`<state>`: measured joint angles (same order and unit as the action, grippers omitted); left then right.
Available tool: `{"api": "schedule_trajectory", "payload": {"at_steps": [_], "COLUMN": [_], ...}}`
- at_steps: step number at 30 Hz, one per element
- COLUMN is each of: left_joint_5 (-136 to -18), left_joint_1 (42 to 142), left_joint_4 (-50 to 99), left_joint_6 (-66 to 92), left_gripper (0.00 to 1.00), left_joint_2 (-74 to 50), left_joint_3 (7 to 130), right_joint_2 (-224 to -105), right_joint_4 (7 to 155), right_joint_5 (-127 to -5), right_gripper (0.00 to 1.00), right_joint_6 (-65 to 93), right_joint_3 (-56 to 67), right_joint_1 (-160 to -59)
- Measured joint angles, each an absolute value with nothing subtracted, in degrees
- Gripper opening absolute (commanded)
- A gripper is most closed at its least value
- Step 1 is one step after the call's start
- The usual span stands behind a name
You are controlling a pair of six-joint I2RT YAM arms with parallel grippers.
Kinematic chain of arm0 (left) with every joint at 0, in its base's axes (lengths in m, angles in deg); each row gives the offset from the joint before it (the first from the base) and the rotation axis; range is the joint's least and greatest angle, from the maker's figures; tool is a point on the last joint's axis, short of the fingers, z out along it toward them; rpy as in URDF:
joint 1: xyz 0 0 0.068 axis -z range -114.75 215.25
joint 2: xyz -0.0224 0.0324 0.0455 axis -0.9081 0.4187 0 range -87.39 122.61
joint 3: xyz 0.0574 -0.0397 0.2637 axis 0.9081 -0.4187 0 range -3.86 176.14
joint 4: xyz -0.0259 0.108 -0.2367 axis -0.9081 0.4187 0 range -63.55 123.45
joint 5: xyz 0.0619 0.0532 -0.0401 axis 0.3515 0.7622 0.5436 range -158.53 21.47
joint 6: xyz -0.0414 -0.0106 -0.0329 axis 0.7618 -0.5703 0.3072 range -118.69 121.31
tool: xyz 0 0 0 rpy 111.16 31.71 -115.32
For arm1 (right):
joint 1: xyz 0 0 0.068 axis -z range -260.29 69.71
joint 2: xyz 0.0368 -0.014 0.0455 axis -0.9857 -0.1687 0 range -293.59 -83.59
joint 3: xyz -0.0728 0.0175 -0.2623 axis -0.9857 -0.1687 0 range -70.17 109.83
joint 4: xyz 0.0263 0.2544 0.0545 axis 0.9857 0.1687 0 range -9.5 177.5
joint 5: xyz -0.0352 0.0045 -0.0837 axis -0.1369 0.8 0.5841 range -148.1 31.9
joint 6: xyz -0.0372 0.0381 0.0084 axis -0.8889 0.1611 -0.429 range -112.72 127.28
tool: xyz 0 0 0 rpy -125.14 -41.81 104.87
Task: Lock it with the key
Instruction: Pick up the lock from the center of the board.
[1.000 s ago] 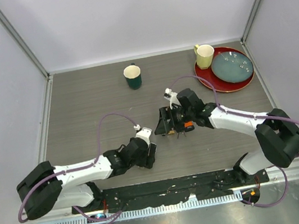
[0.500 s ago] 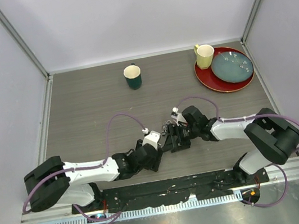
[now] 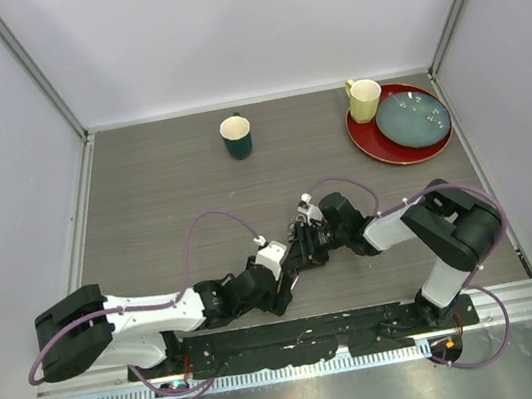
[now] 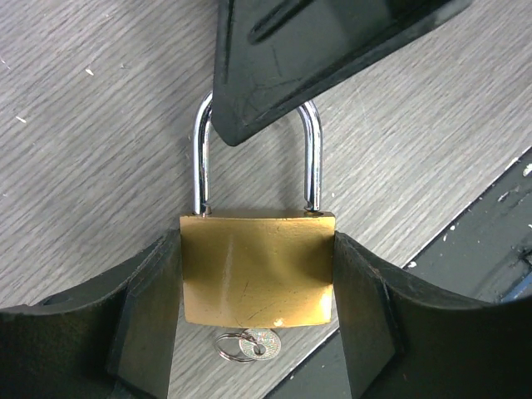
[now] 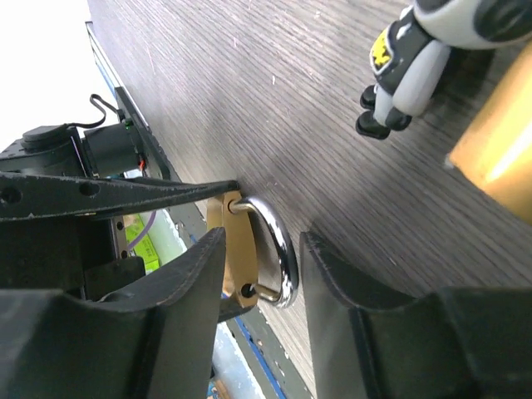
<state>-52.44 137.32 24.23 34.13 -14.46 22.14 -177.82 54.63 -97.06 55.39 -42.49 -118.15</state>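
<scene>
A brass padlock with a chrome shackle is gripped by its body between the jaws of my left gripper, just above the wooden table. A small key on a ring hangs from its underside. My right gripper is open, its fingers on either side of the shackle; one of them covers the shackle's top in the left wrist view. In the top view both grippers meet near the table's front edge and hide the padlock.
A dark green mug stands at the back centre. A yellow mug and a blue-grey plate sit on a red tray at the back right. The black mounting rail runs along the near edge.
My right gripper has moved towards the near edge and my left gripper has moved right to meet it. The left jaws now hold the padlock's body.
</scene>
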Motion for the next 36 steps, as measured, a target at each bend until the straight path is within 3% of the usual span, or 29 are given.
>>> {"api": "schedule_trajectory", "payload": {"at_steps": [5, 9, 13, 14, 17, 20, 28, 36], "left_joint_5": [-53.16, -53.14, -52.9, -52.79, -52.07, -50.21, -50.93, -61.25], "left_joint_1": [137.58, 137.63, 137.63, 137.63, 137.63, 137.6, 131.7, 118.24], "left_joint_4": [24.17, 24.21, 24.54, 24.45, 24.56, 25.04, 24.45, 24.39], "left_joint_6": [34.44, 34.46, 34.57, 34.52, 34.15, 32.64, 26.39, 24.84], "left_gripper": [0.33, 0.35, 0.51, 0.63, 0.85, 0.94, 1.0, 1.0], "left_joint_2": [-16.1, -16.36, -16.41, -16.43, -17.02, -19.88, -29.63, -34.5], "left_joint_3": [21.37, 21.33, 21.28, 21.28, 21.37, 22.33, 32.37, 37.04], "right_joint_2": [-179.48, -179.59, -179.13, -178.74, -176.84, -172.82, -165.78, -162.81], "right_joint_4": [51.2, 50.63, 49.17, 49.34, 51.94, 58.24, 69.82, 74.57], "right_joint_5": [-97.17, -97.23, -98.15, -98.04, -97.21, -95.85, -91.5, -90.24], "right_gripper": [0.27, 0.01, 0.01, 0.02, 0.01, 0.02, 0.01, 0.01], "right_joint_6": [57.06, 57.93, 59.11, 59.09, 58.06, 55.28, 48.23, 46.43], "right_joint_3": [-43.43, -44.0, -44.0, -44.0, -43.39, -40.98, -32.15, -26.21], "right_joint_1": [-120.14, -121.21, -121.35, -121.32, -121.45, -121.59, -120.58, -118.15]}}
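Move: Between the left hand's fingers is the big padlock's brass body, with the padlock's shackle about 4 cm ahead and 4 cm to the right. From the right hand the shackle lies some 2 cm back and 1 cm left, about level. The small brass lock lies about 9 cm ahead and 2 cm right of the right hand, the grey key-ring figure about 10 cm straight ahead, and the orange lock 11 cm ahead and 9 cm right; all three are 2 cm lower. Sliding about 2 cm back and 1 cm left, the right hand shuts its fingers on the padlock's shackle while the left keeps its grip on the body. Then the left opens wide, lets go and rises some 22 cm while going 10 cm forward, its fingertips tilting up; the right lifts about 12 cm and forward, pinching the shackle and rolling some 20 degrees. ##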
